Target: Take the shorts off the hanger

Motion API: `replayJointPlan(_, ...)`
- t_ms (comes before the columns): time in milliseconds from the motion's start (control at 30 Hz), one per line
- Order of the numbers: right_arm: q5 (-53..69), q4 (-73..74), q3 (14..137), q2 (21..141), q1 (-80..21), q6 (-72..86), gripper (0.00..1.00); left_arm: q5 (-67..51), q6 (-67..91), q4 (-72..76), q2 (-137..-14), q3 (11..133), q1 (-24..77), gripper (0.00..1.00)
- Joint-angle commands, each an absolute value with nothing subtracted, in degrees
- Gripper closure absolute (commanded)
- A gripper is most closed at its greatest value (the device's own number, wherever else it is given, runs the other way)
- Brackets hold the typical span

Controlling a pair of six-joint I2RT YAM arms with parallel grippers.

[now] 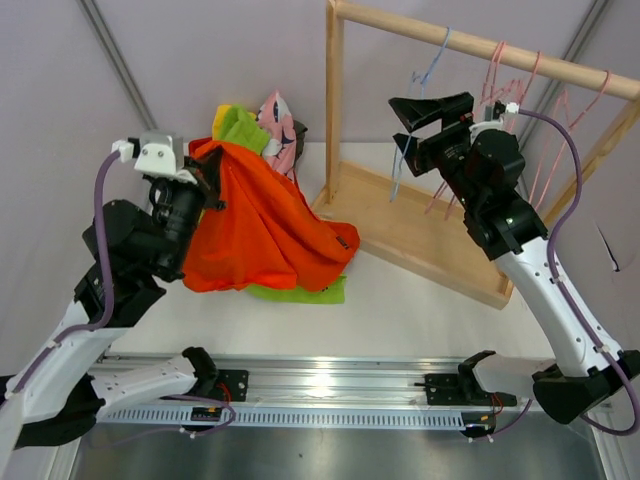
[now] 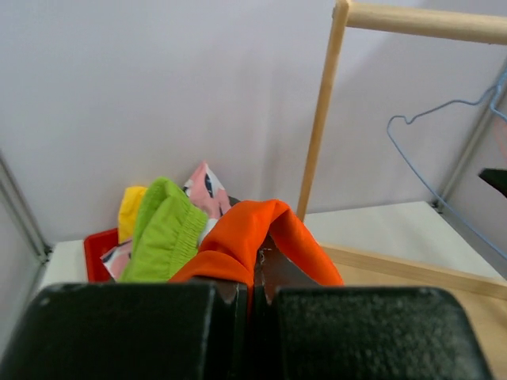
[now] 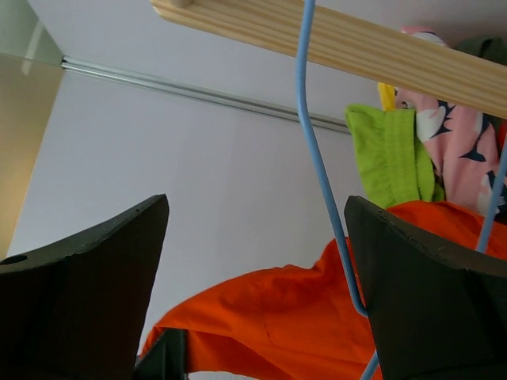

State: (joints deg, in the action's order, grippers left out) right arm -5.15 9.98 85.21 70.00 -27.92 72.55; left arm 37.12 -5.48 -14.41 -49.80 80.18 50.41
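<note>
The orange shorts (image 1: 262, 230) hang from my left gripper (image 1: 203, 190), which is shut on a fold of their fabric (image 2: 242, 237) above the table. They drape over a pile of lime green shorts (image 1: 298, 292), pink patterned shorts (image 1: 280, 130) and yellow shorts (image 2: 131, 210). A bare blue hanger (image 1: 405, 160) hangs from the wooden rail (image 1: 480, 45). My right gripper (image 1: 405, 125) is open beside it. In the right wrist view the blue hanger wire (image 3: 317, 142) runs between the spread fingers (image 3: 428, 293), close to the right one, with the right gripper (image 3: 257, 229) holding nothing.
The wooden rack stands on a plank base (image 1: 430, 235) at the right. Several pink and red wire hangers (image 1: 520, 90) hang further along the rail. The rack's upright post (image 2: 321, 111) is just right of the clothes pile. A red bin edge (image 2: 97, 255) shows behind the pile.
</note>
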Motion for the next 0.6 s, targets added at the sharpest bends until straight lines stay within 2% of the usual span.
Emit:
replayJointPlan(0,-7.2,14.7,86.1,67.9,-28.2,68.0,0.01,39.2,-9.7,-16.0,-53.3,88.0,48.4,1.00)
replayJointPlan(200,-10.2,19.5,86.1,65.0,-29.4,62.4,0.01,34.7,-9.3,-21.1,-58.8,98.5,39.4,1.00)
replayJointPlan(367,-16.2,26.3,89.9,64.0,-30.8,56.5,0.01,30.0,-8.2,-28.3,-69.4,118.3,34.1,1.00)
replayJointPlan(567,-20.3,33.2,94.2,64.4,-30.9,50.5,0.01,26.0,-7.3,-32.2,-79.0,131.0,28.2,1.00)
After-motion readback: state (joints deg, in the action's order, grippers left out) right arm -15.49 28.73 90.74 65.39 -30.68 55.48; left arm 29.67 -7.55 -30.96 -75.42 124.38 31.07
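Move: The orange shorts already hang from the shut left fingers; the red tray with its clothes pile lies roughly 28 cm ahead, 5 cm to the left and 46 cm below. The green shorts spill from it, about 16 cm ahead and 2 cm right of that hand; the rack's left post stands 28 cm ahead, 13 cm right. From the open right hand, the blue hanger is about 2 cm straight ahead at its height, the tray some 19 cm ahead, 27 cm left, 45 cm below. The orange shorts are hoisted higher by the left hand, still pinching them: it climbs about 11 cm while carrying them some 6 cm forward and a bit less to the left, turning slightly counter-clockwise. The right hand, fingers staying wide open, backs off from the blue hanger rightward and back, sinking a little and rolling about 20 degrees, left side down. ##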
